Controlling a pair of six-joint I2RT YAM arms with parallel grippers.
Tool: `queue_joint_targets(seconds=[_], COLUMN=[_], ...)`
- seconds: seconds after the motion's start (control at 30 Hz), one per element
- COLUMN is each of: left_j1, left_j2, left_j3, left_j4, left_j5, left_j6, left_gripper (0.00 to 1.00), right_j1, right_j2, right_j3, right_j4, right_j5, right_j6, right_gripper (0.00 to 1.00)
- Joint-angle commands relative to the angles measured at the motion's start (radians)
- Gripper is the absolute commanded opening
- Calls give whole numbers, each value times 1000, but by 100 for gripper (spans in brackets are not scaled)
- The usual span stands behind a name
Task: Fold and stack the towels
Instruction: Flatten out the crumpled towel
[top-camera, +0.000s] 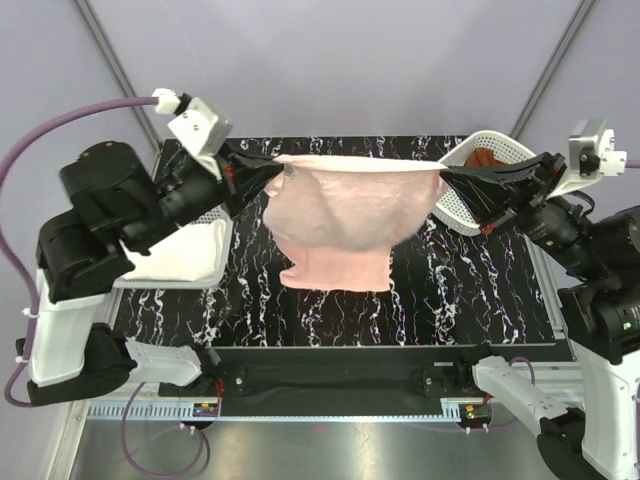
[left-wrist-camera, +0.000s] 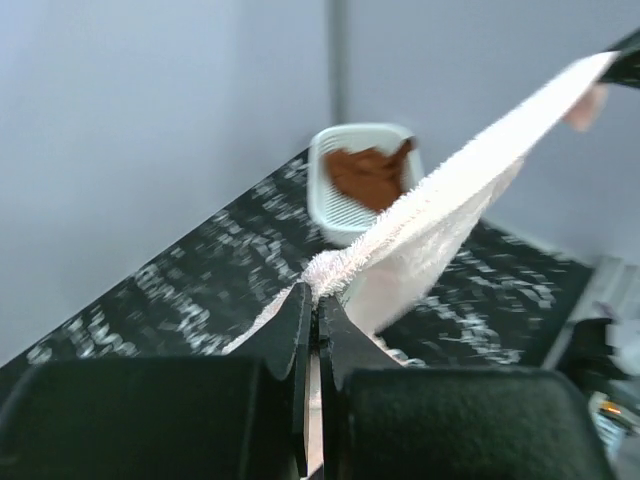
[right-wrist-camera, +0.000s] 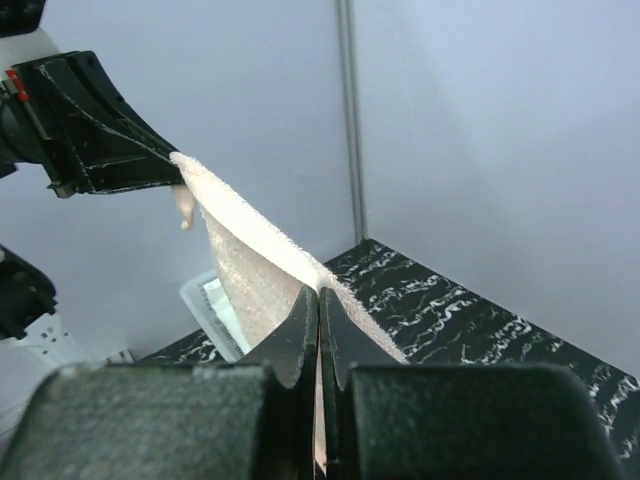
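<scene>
The pale pink towel (top-camera: 340, 215) hangs in the air over the table, its top edge pulled tight between both grippers. My left gripper (top-camera: 275, 165) is shut on its left corner (left-wrist-camera: 330, 268). My right gripper (top-camera: 445, 178) is shut on its right corner (right-wrist-camera: 330, 280). The towel's lower part hangs free above the table (top-camera: 335, 272). A rust-brown towel (top-camera: 487, 158) lies crumpled in the basket at the back right (left-wrist-camera: 365, 175). A white towel (top-camera: 185, 250) lies at the left, partly hidden under my left arm.
A white mesh basket (top-camera: 508, 140) stands tilted at the back right, behind my right gripper. The black marbled table (top-camera: 470, 290) spreads below the hanging cloth. A black bar (top-camera: 330, 378) runs along the near edge between the arm bases.
</scene>
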Motion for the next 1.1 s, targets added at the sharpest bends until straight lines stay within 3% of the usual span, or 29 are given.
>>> queue_joint_targets(seconds=[0.0, 0.13, 0.27, 0.37, 0.43, 0.6, 0.73, 0.83, 0.97, 1.03, 1.07], left_j1=[10, 7, 7, 7, 7, 7, 7, 7, 7, 7, 7], left_j2=[-16, 21, 79, 111, 98, 36, -86, -113, -85, -53, -36], left_j3=[14, 115, 223, 237, 209, 176, 9, -19, 36, 62, 85], left_j4=[-8, -64, -104, -109, -72, 39, 165, 222, 216, 180, 158], left_j5=[116, 108, -37, -65, -38, 220, 390, 517, 510, 455, 359], left_j6=[-23, -50, 2, 42, 49, -56, -171, -260, -291, -256, -230], left_gripper=[0, 0, 0, 0, 0, 0, 0, 0, 0, 0, 0], right_j1=[-8, -8, -8, -8, -8, -9, -8, -6, -9, -9, -9], right_j2=[6, -13, 16, 70, 93, 98, -38, -112, -131, -120, -113], right_j3=[14, 18, 37, 75, 113, 153, 81, 51, 71, 87, 89], right_j4=[31, 62, 71, 77, 74, 73, 117, 140, 146, 142, 146], right_j5=[-17, -7, 113, 127, 87, -77, -155, -160, -78, -16, 14], right_j6=[56, 75, 31, -2, 6, 84, 152, 195, 199, 181, 167], right_gripper=[0, 0, 0, 0, 0, 0, 0, 0, 0, 0, 0])
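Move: I hold the pink towel by two corners, my hands about 18 cm apart and nearly 50 cm over the table; its body hangs between them, about 9 cm inward of each and 13 cm lower. The open table middle is 16 cm ahead and 5 cm right of my left hand, 17 cm ahead and 13 cm left of my right. The white towel's basket lies 29 cm left and 17 cm ahead of my left hand, the brown towel's about 31 cm ahead and 16 cm right of my right. Keeping both corners pinched, I shake the pink towel in the air: my hands dip back a little, come forward a few centimetres, then sweep back towards me and up. My right hand swings back about 15 cm, my left about 10 cm, both rising some 5 cm, while my left wrist turns clockwise nearly 30 degrees and my right tips its fingers upward. ##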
